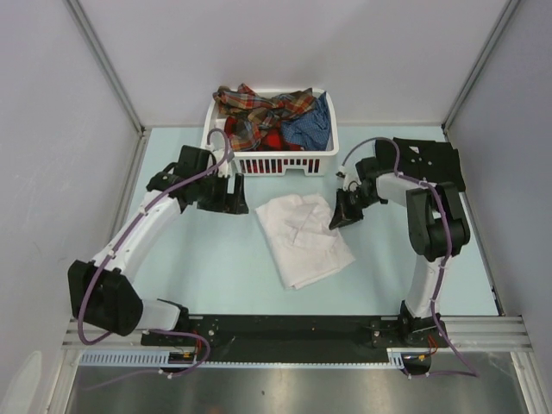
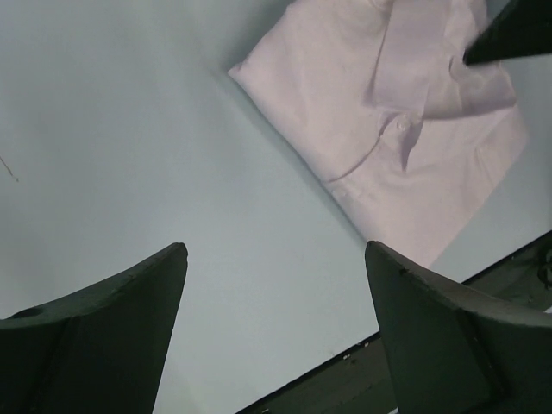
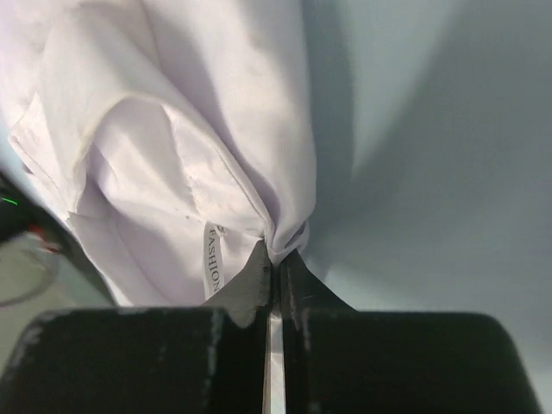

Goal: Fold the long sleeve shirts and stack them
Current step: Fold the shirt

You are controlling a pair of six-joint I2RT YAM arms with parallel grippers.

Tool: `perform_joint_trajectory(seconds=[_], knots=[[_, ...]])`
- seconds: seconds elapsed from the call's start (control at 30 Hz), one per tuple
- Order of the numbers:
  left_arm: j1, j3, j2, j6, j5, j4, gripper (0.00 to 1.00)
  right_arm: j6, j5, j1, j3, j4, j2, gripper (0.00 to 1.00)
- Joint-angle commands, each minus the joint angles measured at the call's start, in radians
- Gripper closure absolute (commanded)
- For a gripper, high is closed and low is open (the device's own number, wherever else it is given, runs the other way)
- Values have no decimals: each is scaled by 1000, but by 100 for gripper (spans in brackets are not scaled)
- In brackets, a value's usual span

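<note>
A folded white shirt (image 1: 302,237) lies on the pale table in the middle. My right gripper (image 1: 347,210) is at the shirt's right edge. In the right wrist view the gripper (image 3: 278,254) is shut on a pinched bunch of the white shirt (image 3: 172,155) beside its label. My left gripper (image 1: 231,197) hovers left of the shirt. The left wrist view shows this gripper (image 2: 276,250) open over bare table, with the white shirt (image 2: 405,112) beyond its fingertips. Plaid shirts (image 1: 259,108) and a blue shirt (image 1: 312,128) fill the basket. A black shirt (image 1: 429,159) lies at the back right.
The white slatted basket (image 1: 259,164) stands at the back centre, just behind both grippers. Grey walls close in the table on the left, right and back. A black rail (image 1: 285,332) with the arm bases runs along the near edge.
</note>
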Motion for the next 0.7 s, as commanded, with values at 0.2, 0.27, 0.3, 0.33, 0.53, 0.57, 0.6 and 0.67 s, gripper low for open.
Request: perform_joint_trajectory(seconds=[0.2, 0.27, 0.3, 0.33, 0.53, 0.57, 0.6, 0.67], knots=[[140, -58, -128, 114, 152, -10, 10, -832, 153, 224, 264, -335, 99, 100], [173, -67, -151, 118, 172, -16, 10, -873, 156, 283, 299, -332, 121, 100], [203, -70, -162, 123, 179, -18, 9, -891, 142, 297, 337, -332, 134, 100], [214, -69, -169, 129, 180, -25, 9, -928, 133, 310, 359, -342, 160, 100], [274, -79, -252, 166, 150, -67, 9, -1170, 50, 411, 472, -428, 221, 100], [285, -85, -264, 167, 141, -68, 9, -1201, 35, 425, 474, -442, 214, 100], [305, -89, -281, 167, 140, -68, 9, -1241, 15, 460, 476, -454, 210, 100], [320, -98, -289, 166, 161, -79, 9, -1381, -2, 495, 465, -508, 181, 100]])
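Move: The right hand, low over the table, already pinches the white shirt's right-hand far edge; the shirt's middle lies about 8 cm to its left and 4 cm back. From that hand the laundry basket stands some 26 cm ahead and 17 cm left, the folded black shirt about 17 cm ahead and 24 cm right. For the empty left hand the white shirt's middle is roughly 18 cm right, 6 cm back and 16 cm below. Right hand, still pinching, drags the shirt about 10 cm left, turning counter-clockwise 70 degrees; left hand withdraws leftward. ##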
